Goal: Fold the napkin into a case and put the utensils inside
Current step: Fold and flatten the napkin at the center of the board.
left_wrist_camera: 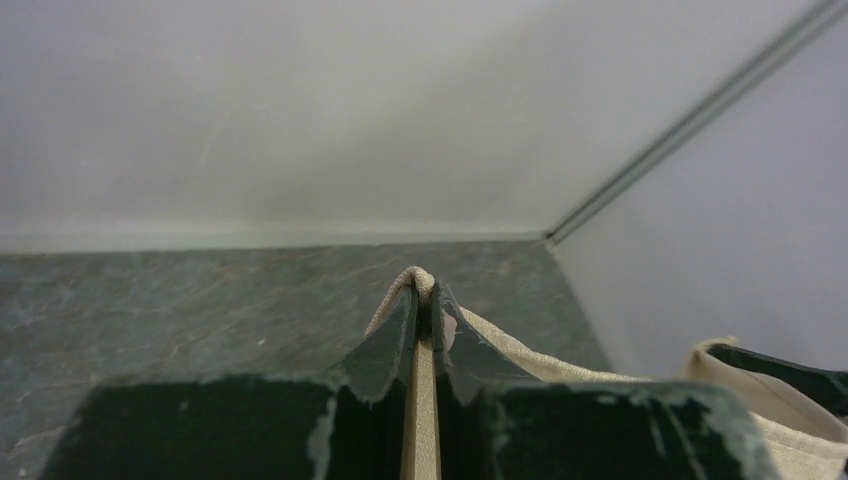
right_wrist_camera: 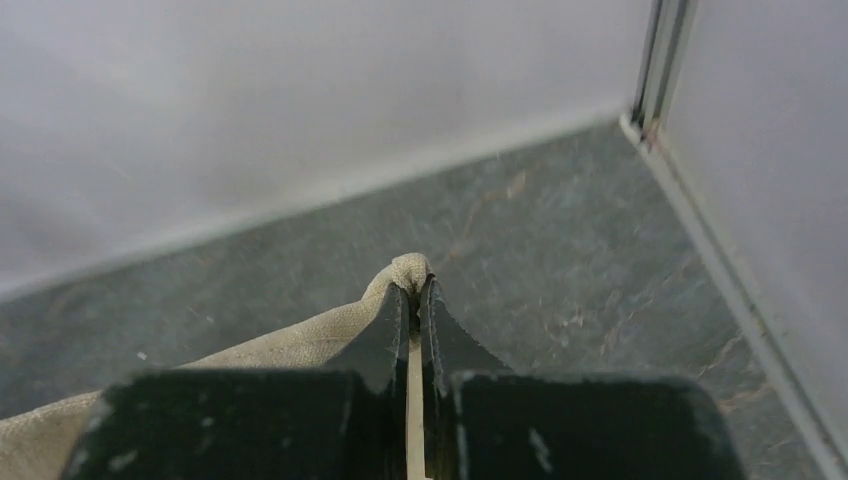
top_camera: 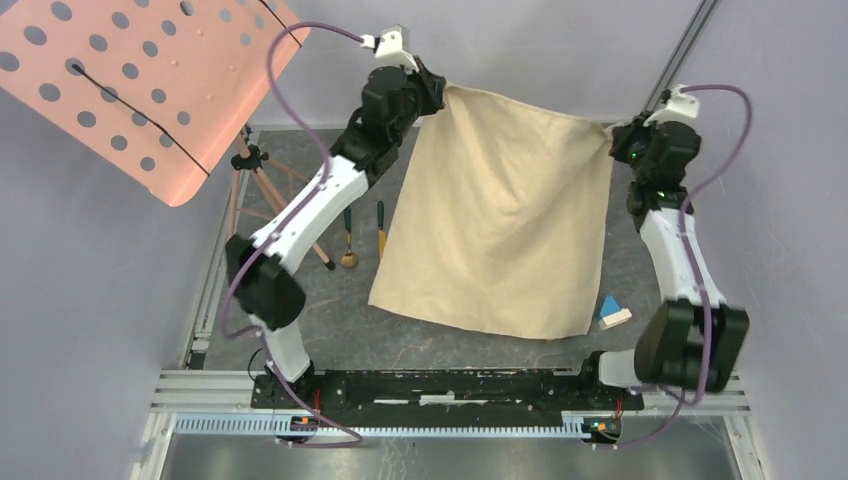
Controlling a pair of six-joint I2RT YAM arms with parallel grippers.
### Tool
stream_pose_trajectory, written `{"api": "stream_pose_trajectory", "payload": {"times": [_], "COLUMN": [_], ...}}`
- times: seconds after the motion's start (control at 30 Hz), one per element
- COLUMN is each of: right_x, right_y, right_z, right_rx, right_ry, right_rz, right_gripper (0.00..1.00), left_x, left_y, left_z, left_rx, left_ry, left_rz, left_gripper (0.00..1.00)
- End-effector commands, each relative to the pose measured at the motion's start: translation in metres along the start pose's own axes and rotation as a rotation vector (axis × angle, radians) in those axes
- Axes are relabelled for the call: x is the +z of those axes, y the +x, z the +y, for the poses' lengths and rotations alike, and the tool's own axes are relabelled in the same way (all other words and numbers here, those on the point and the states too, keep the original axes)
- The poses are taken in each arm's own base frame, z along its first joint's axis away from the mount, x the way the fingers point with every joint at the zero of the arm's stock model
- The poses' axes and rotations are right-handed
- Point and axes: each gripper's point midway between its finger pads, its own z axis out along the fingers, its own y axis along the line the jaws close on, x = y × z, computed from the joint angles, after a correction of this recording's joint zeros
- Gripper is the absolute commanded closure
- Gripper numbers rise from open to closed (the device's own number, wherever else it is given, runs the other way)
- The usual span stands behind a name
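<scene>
The beige napkin [top_camera: 500, 220] hangs stretched between both arms, its far edge lifted and its near edge hanging above the table. My left gripper [top_camera: 436, 90] is shut on the napkin's far left corner [left_wrist_camera: 420, 283]. My right gripper [top_camera: 616, 132] is shut on the far right corner [right_wrist_camera: 410, 270]. Two utensils lie on the table left of the cloth: a gold spoon [top_camera: 348, 240] and a gold knife [top_camera: 381, 230], both with dark teal handles. The left forearm partly crosses above them.
A salmon perforated panel [top_camera: 140, 80] on a tripod [top_camera: 270, 190] stands at the far left. Small blue and cream blocks [top_camera: 612, 312] lie near the napkin's near right corner. Grey walls enclose the dark table [top_camera: 440, 345], with a rail at the near edge.
</scene>
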Motion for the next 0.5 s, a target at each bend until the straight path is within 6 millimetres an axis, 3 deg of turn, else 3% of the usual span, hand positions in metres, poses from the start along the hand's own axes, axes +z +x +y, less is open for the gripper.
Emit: {"api": "stream_pose_trajectory", "payload": {"times": [0.0, 0.13, 0.27, 0.47], "right_x": [0.063, 0.126, 0.165, 0.16], "right_y": [0.002, 0.039, 0.08, 0.122], "right_z": [0.001, 0.002, -0.004, -0.018], "right_rx": [-0.023, -0.01, 0.016, 0.03], "right_ry": [-0.064, -0.144, -0.171, -0.147], "right_rz": [-0.029, 0.047, 0.149, 0.23], "right_gripper": [1.0, 1.0, 1.0, 1.0], "left_x": [0.06, 0.101, 0.119, 0.123], "left_y": [0.015, 0.064, 0.103, 0.144], "left_z": [0.061, 0.101, 0.135, 0.159], "left_rx": [0.006, 0.015, -0.007, -0.026], "left_ry": [-0.102, -0.117, -0.114, -0.105], "left_rz": [-0.004, 0.02, 0.043, 0.127], "left_gripper": [0.98, 0.98, 0.98, 0.98]}}
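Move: Both hands already hold the napkin's front edge by its corners, high over the board, with the loose edge trailing back towards the bases. The board's middle, where it is to lie, is about 6 cm ahead, 17 right and 43 below the left hand, and 8 ahead, 20 left and 33 below the right. The knife is some 14 cm left and 6 back of the left hand; the blue triangle is 23 cm back and 2 left of the right hand. Still pinching the two corners, both hands sweep the napkin's held edge down and forward together towards the foot of the back wall, fast at first and easing at the end, the left dropping some 22 cm while going 15 forward and the right going about 15 cm each way. Both wrists tip down roughly 15 degrees, the right also turning a little counter-clockwise, while the fingers keep their hold and the loose cloth is drawn forward over the board behind them. ##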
